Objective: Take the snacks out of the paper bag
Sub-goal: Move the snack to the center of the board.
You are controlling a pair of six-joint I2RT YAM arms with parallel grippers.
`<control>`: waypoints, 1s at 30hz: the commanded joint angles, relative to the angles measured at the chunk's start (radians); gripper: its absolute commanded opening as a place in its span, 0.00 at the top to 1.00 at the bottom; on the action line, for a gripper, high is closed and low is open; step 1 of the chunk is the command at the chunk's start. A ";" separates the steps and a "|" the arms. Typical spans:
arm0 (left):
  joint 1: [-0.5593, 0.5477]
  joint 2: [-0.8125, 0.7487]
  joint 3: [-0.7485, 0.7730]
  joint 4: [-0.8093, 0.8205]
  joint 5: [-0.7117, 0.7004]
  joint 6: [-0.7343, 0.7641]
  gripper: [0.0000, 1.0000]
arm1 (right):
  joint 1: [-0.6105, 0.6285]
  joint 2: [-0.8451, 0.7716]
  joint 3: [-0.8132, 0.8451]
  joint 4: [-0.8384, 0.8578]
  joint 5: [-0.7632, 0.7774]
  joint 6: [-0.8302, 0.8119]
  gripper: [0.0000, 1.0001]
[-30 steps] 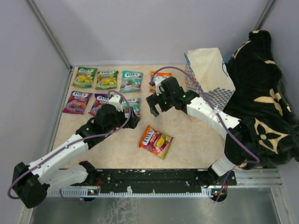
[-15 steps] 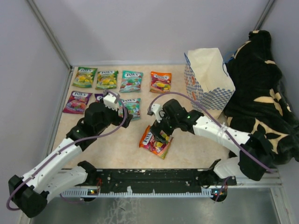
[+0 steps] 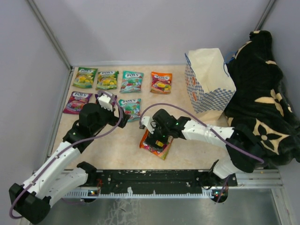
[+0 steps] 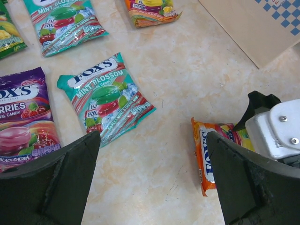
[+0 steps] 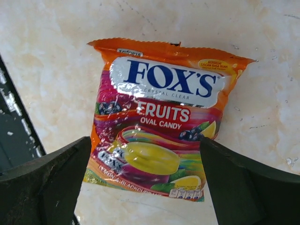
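Several flat candy packets lie in two rows at the back left: green (image 3: pixel 85 77), green-yellow (image 3: pixel 107 79), teal (image 3: pixel 131 81), orange-red (image 3: pixel 161 82), purple (image 3: pixel 78 102) and a second teal one (image 3: pixel 130 107), (image 4: pixel 105 96). One orange fruits packet (image 3: pixel 154 145), (image 5: pixel 159 122) lies apart near the front. My right gripper (image 3: pixel 157 136), (image 5: pixel 147 187) is open, its fingers on either side of this packet's lower half. My left gripper (image 3: pixel 111 118), (image 4: pixel 154 187) is open and empty over bare table between the teal and orange packets (image 4: pixel 206 154). The paper bag (image 3: pixel 208 79) stands upright at the back right.
A black-and-tan blanket (image 3: pixel 262 103) is heaped along the right side, touching the bag. Grey walls close the left and back. A black rail (image 3: pixel 154 177) runs along the near edge. The right arm's white wrist housing (image 4: pixel 274 129) shows close to my left gripper.
My right gripper has moved from the back row toward the front and now stands over the lone orange packet. My left arm has drawn back to the left, uncovering the teal packet.
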 commanded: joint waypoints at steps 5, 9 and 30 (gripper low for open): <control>0.013 -0.006 -0.010 0.029 0.038 -0.003 0.00 | 0.022 0.061 -0.036 0.241 0.190 0.073 0.01; 0.015 -0.007 -0.010 0.031 0.041 -0.003 0.00 | 0.023 0.109 -0.036 0.249 0.210 0.091 0.02; 0.018 0.017 -0.019 0.038 0.033 0.000 0.00 | -0.031 0.305 0.047 0.168 0.757 0.524 0.01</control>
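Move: The orange snack I am centring lies almost under my open right hand, about 1 cm ahead, 2 cm left and some 5 cm below. From that hand, the nearest mint snack is roughly 14 cm ahead and 13 cm left, and the far orange snack about 26 cm straight ahead, both on the board some 6 cm below. From my left hand, the snack to be centred is about 11 cm back, 14 cm right and 20 cm down. I dip my right hand about 4 cm while easing forward, bringing the open fingers down at the orange snack. Then I stay low and sweep forward, about 9 cm in all, turning the hand some 35 degrees clockwise. The rear finger comes against the packet and pushes it along towards the rows of snacks; both fingers stay wide open. ##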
